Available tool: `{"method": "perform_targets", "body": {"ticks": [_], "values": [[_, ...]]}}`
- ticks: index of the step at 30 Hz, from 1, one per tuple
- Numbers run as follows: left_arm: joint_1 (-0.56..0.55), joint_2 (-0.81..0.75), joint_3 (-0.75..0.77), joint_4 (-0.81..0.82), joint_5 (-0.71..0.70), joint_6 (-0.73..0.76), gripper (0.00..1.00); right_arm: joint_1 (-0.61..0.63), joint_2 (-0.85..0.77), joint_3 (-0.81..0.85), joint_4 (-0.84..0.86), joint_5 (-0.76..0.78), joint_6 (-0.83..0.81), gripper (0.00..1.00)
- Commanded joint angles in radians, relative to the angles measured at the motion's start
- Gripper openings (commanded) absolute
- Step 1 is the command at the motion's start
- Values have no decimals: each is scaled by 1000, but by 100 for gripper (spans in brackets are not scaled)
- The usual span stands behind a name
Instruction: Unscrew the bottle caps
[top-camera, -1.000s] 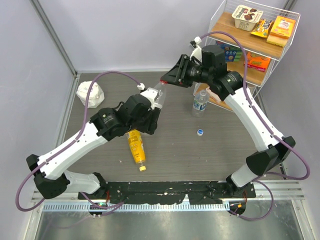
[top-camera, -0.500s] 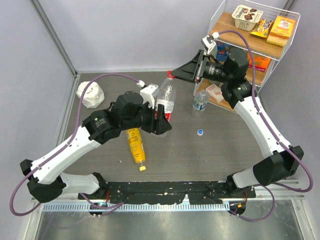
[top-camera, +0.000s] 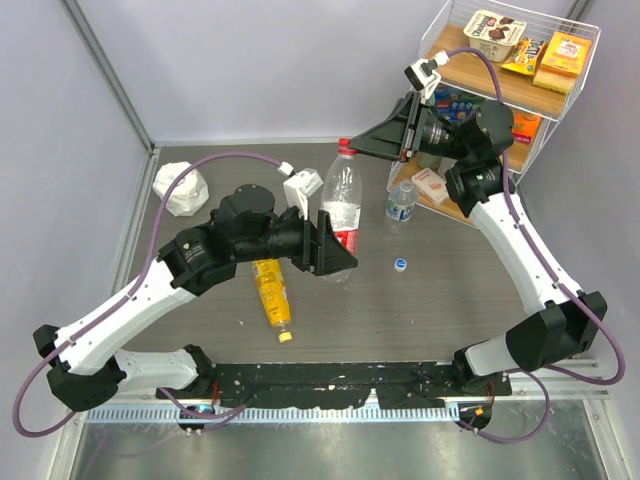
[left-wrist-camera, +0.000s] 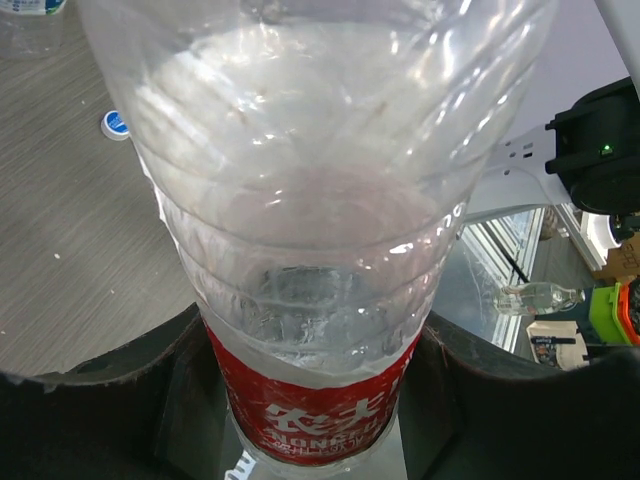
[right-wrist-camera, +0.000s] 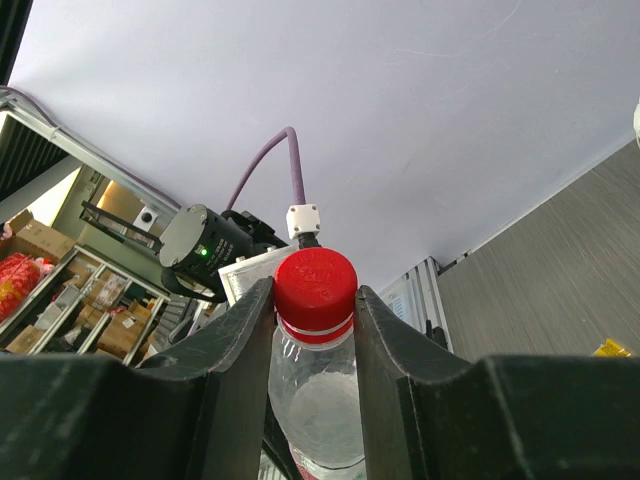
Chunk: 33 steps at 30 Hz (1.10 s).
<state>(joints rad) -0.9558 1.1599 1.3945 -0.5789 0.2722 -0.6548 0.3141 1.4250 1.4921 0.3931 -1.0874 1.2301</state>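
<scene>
The tall clear bottle with the red label (top-camera: 342, 205) is held upright above the table's middle. My left gripper (top-camera: 335, 252) is shut on its lower body, a finger on each side of the label (left-wrist-camera: 312, 405). The red cap (right-wrist-camera: 315, 285) is on the neck, and my right gripper (right-wrist-camera: 315, 300) is shut on it from the side. The small clear bottle (top-camera: 400, 205) stands to the right, with a pale blue-white cap (top-camera: 400, 265) loose on the table. The yellow bottle (top-camera: 271, 290) lies flat with its yellow cap (top-camera: 285, 337) on.
A crumpled white cloth (top-camera: 180, 188) lies at the back left. A white wire shelf (top-camera: 575, 80) with boxed snacks stands at the back right, close behind my right arm. Grey walls close in the back and left.
The tall bottle has gone from tilted to upright and shifted right in my left gripper. My right gripper has followed it right and up, staying on the red cap.
</scene>
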Motion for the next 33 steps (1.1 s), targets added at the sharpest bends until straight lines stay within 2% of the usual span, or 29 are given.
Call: {"method": "perform_targets", "body": {"ticks": [1,2,4,5,6,7,10,15,19,24,28,33], "values": [[-4,-17,-22,30,32,-29,25,-1,-37,42,81,-25,42,7],[-3,-20,-25,27,25,-29,25,-1,-40,42,73,-22,39,9],[-4,-28,-28,16,4,-28,25,-9,-46,36,44,-8,17,20],[-4,-31,-28,-7,-14,-26,25,-21,-60,31,-17,16,-33,35],[-4,-32,-22,-39,-49,-22,26,-29,-67,31,-54,32,-61,43],[-4,-35,-15,-74,-74,-8,27,-42,-78,40,-136,59,-125,60],[-4,-40,1,-156,-146,20,27,-79,-84,74,-253,113,-199,82],[-4,-51,1,-194,-180,40,27,-99,-77,125,-433,191,-287,85],[-4,-48,11,-243,-235,40,27,-99,-41,239,-707,314,-418,85],[-4,-34,15,-295,-381,34,26,-78,72,503,-1124,489,-596,85],[-4,13,54,-352,-453,56,25,-20,146,631,-1285,595,-633,85],[-3,104,109,-418,-521,89,20,130,236,727,-1414,777,-630,87]]}}
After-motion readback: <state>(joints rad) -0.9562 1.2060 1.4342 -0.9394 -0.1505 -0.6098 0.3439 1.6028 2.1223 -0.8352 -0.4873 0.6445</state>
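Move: Between the right fingers sits the red cap, practically at the hand point; the water bottle with the blue label stands about 13 cm farther out and 12 cm right, some 38 cm lower. The loose blue cap lies about 3 cm ahead, 12 cm right and 48 cm below. From the left hand, which holds the red-capped bottle's body, the red cap is some 10 cm ahead, 2 cm right and 13 cm above; the yellow bottle lies 7 cm ahead, 16 cm left, 33 cm down. Opening wide, the right fingers let go of the red cap and the hand backs off forward and right, about 8 cm outward, its fingers swinging clockwise and tipping down, then sinks some 4 cm and edges back left. The left hand keeps its grip on the bottle, carrying it down and left about 7 cm each, plus some forward, its fingers tipping lower and swinging forward. ##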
